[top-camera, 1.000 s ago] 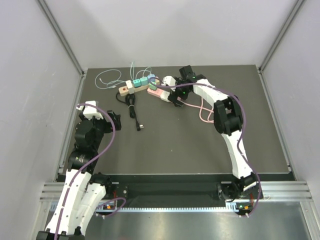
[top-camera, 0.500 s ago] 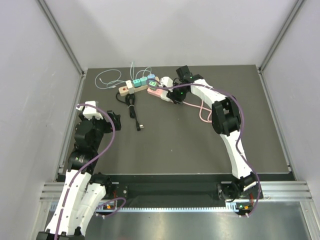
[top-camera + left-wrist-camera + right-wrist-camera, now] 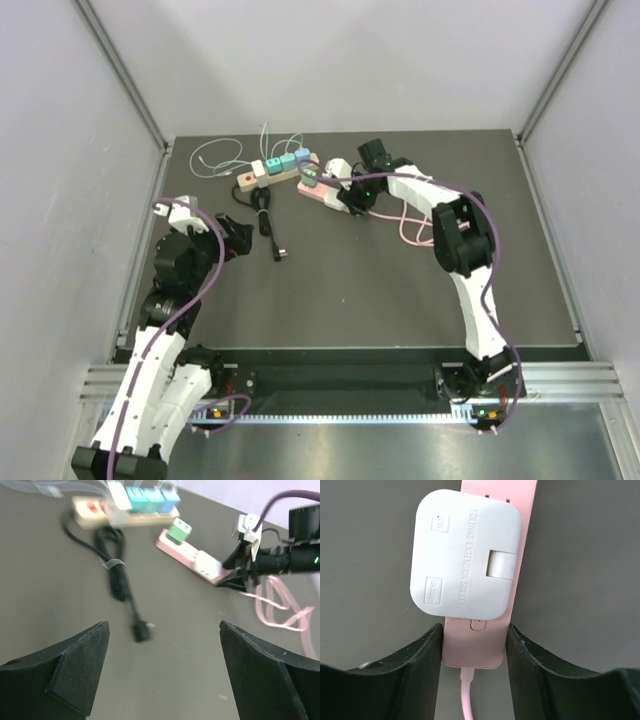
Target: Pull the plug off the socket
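A pink socket strip (image 3: 472, 647) lies at the back of the table, with its pink cable running out to the right. A white square plug (image 3: 465, 575) marked "folding extension socket" sits in it, and a green plug (image 3: 309, 176) sits further along. My right gripper (image 3: 474, 630) is shut on the cable end of the pink strip (image 3: 318, 190), with one finger (image 3: 432, 645) against each long side, just short of the white plug (image 3: 337, 168). My left gripper (image 3: 165, 630) hangs open over bare table at the left, well away from the strip (image 3: 175, 550).
A beige power strip (image 3: 262, 176) with blue-green plugs lies left of the pink one. A bundled black cord (image 3: 266, 215) trails from it toward me. Thin pale cables (image 3: 215, 155) loop at the back left. The pink cable (image 3: 410, 225) curls under my right arm.
My right gripper has closed from wide open onto the end of the pink strip. My left arm has swung slightly forward and to the right, jaws still open.
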`<move>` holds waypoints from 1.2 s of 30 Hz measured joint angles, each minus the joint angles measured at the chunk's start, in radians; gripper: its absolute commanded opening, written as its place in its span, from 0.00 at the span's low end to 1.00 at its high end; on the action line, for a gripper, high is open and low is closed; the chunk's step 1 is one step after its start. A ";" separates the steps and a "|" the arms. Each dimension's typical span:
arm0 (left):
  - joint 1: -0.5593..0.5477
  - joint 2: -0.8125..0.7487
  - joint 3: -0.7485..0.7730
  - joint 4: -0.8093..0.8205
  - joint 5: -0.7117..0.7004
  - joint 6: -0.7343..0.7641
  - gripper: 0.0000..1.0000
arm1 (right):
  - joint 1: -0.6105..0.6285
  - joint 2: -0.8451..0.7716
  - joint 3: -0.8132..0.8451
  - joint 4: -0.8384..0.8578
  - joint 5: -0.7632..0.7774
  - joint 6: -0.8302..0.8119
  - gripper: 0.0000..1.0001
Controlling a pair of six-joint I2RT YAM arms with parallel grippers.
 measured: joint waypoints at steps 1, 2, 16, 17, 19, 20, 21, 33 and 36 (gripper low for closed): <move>0.000 0.023 0.000 0.011 0.017 -0.050 0.94 | 0.000 -0.047 -0.077 0.025 -0.005 0.019 0.00; 0.000 0.048 -0.001 0.021 0.037 -0.110 0.93 | 0.001 -0.087 -0.137 0.045 -0.009 0.035 0.00; -0.158 0.467 -0.284 0.589 0.248 -0.816 0.82 | 0.072 -0.465 -0.669 0.333 0.003 0.275 0.00; -0.180 0.486 -0.282 0.624 0.237 -0.831 0.82 | 0.078 -0.480 -0.694 0.351 0.009 0.294 0.00; -0.224 0.535 -0.276 0.699 0.215 -0.863 0.81 | 0.089 -0.502 -0.737 0.388 0.022 0.331 0.00; -0.243 0.567 -0.272 0.732 0.201 -0.881 0.81 | 0.094 -0.510 -0.752 0.400 0.028 0.347 0.00; -0.263 0.599 -0.266 0.761 0.187 -0.896 0.80 | 0.098 -0.517 -0.770 0.417 0.036 0.366 0.00; -0.399 0.925 -0.130 0.892 -0.027 -1.017 0.73 | 0.119 -0.556 -0.869 0.527 0.063 0.487 0.00; -0.406 1.007 -0.072 0.917 -0.044 -1.031 0.69 | 0.121 -0.556 -0.875 0.542 0.064 0.490 0.00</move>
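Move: The white plug on the pink strip lies about 22 cm ahead of the left gripper, 22 cm to its right and 20 cm below; the green plug sits some 8 cm left of the white plug and 5 cm farther out. The black plug is about 5 cm ahead of the left gripper, 7 cm right, 23 cm down. From the right gripper, already holding the strip's cable end, the white plug is about 5 cm left and 2 cm ahead, the green one 13 cm left and 7 cm ahead. Keep the right gripper shut on the pink strip's cable end and draw it back about 14 cm, rising slightly and turning clockwise. Meanwhile swing the left gripper some 20 cm right and 15 cm down, then forward towards the white plug, rolling its left side down about 50 degrees and tipping the fingers downward; narrow the jaws partway, stopping short of the plug. ##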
